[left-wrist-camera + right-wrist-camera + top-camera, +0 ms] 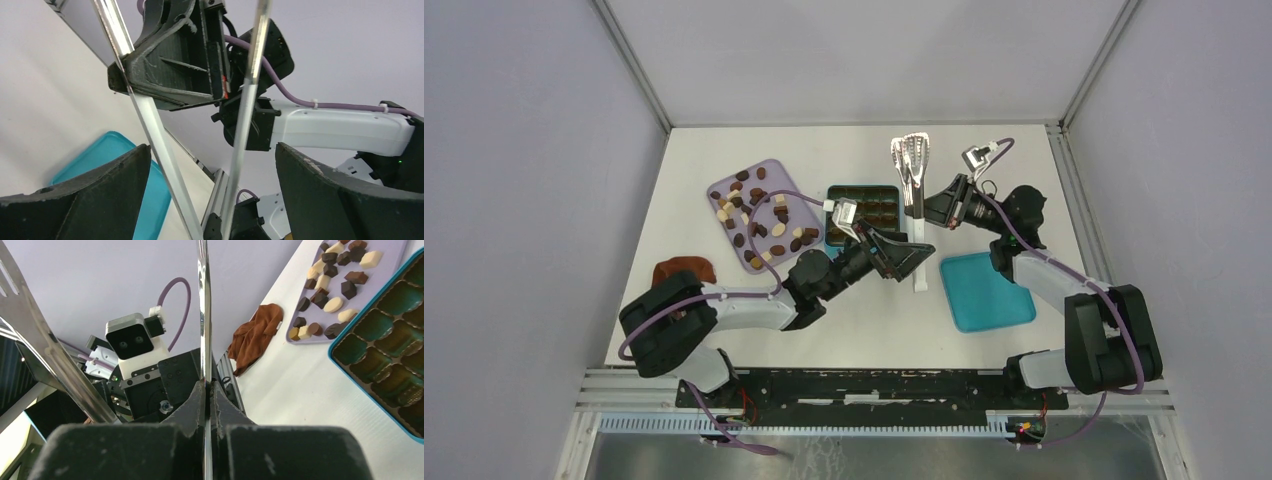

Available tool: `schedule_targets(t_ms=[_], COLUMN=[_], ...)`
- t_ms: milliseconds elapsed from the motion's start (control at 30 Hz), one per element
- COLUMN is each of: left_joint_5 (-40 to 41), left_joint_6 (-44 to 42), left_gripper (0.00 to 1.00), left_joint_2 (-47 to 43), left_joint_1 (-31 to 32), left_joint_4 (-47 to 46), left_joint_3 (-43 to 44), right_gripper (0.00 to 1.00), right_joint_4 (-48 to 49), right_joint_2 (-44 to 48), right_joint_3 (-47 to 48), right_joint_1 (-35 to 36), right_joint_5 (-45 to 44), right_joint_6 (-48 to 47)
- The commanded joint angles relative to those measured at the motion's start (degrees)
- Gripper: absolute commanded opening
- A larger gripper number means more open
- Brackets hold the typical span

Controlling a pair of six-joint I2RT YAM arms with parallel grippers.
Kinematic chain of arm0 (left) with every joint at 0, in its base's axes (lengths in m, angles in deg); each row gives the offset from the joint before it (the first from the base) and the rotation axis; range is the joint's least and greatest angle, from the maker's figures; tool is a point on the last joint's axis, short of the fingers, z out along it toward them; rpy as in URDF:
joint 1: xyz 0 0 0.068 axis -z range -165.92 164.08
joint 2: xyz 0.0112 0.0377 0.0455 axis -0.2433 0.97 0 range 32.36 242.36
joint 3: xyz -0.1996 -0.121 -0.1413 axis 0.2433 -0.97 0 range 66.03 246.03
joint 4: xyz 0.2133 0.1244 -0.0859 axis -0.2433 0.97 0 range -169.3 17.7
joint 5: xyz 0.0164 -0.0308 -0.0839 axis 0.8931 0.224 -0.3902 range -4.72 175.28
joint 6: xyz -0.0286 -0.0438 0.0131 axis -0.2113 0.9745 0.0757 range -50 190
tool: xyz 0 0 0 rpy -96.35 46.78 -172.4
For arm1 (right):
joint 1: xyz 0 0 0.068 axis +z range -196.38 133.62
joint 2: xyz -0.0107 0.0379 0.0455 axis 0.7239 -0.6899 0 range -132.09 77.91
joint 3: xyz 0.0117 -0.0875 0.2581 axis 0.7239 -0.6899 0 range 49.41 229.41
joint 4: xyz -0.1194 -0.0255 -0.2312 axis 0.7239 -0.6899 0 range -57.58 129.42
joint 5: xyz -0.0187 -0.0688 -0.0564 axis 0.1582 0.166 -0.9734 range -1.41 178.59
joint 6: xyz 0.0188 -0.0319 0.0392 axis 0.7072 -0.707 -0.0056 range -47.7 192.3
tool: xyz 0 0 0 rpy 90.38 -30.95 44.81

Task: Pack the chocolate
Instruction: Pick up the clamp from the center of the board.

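The chocolate point(759, 215) lies as several small dark, tan and cream pieces on the lilac tray point(776, 172), which is also in the right wrist view point(332, 277). Metal tongs point(913, 170) are held above the teal celled box point(864, 212). My right gripper point(206, 390) is shut on one tong arm point(202, 315); the other arm point(35, 340) splays left. My left gripper point(212, 195) stands open around both tong arms point(150, 120), near their handle end point(914, 258), and its fingers point(100, 190) do not touch them.
A teal lid point(986, 292) lies at the front right of the white table. A reddish-brown cloth point(686, 270) sits at the front left, beside the left arm. The celled box point(385, 340) has brown-lined cells next to the lilac tray point(390, 260).
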Motion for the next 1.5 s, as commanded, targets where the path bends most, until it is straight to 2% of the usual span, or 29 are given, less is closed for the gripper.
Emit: schedule_targets(t_ms=[0,233,333,400,500,733,1067,1133,1467], left_joint_5=[5.17,2.85,2.2,2.58,2.29,1.43,1.02,1.04,-12.21], left_joint_6=[-2.51,-1.24,1.98,3.65,4.04,1.87,1.17,1.16,3.85], left_gripper=[0.98,0.97,0.85,0.81,0.81,0.78,0.53,0.49,0.49], left_joint_2=[1.6,1.95,5.03,6.83,8.52,9.36,8.58,8.05,8.04], left_joint_1=[0.59,0.64,0.62,0.7,0.67,0.71,0.81,0.82,-0.15], left_joint_4=[-2.35,-3.62,-9.07,-12.5,-16.13,-14.69,-13.62,-14.27,-17.71], left_joint_3=[2.77,3.52,4.5,4.87,5.86,7.97,7.32,6.45,6.5], right_gripper=[0.0,0.0,0.0,0.0,0.0,0.03,0.07,0.11,0.43], right_joint_4=[2.53,4.32,8.27,8.44,8.43,6.88,5.53,6.16,9.22], right_joint_2=[2.44,2.63,1.97,1.88,1.85,1.76,2.75,2.73,3.84], right_joint_3=[2.48,1.64,1.0,1.17,0.95,0.73,1.79,1.96,3.28], right_joint_1=[0.92,1.01,1.1,1.09,1.14,1.14,0.32,0.09,-0.15], right_joint_5=[-0.98,-1.88,-2.17,-2.14,-2.4,-2.84,-2.58,-2.22,1.29], right_joint_6=[1.68,2.63,5.21,5.28,5.24,3.46,-0.94,-1.26,-6.48])
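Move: The clamp lies nearly level, head outward, one leg in the right hand's shut fingers. The part of its handle that the wide-open left hand goes for is about 3 cm to that hand's right and 1 cm ahead, or some 8 cm straight back from the right hand. The chocolate mold is about 13 cm ahead, 9 cm left and 23 cm below the left hand; the teal lid is about 20 cm right of that hand and 2 cm back, as far below. The left hand eases about 2.5 cm to its right and some 1.5 cm up onto the clamp's handle, with a small reach forward that it takes back at the end, and its fingers close from wide open to about half, taking both legs between them and squeezing them towards each other. Meanwhile the right hand, still on one leg farther up the clamp, rises about 2.5 cm, then rolls some 10 degrees about its own finger line while its shut fingers open to well under half, giving up their pinch. ##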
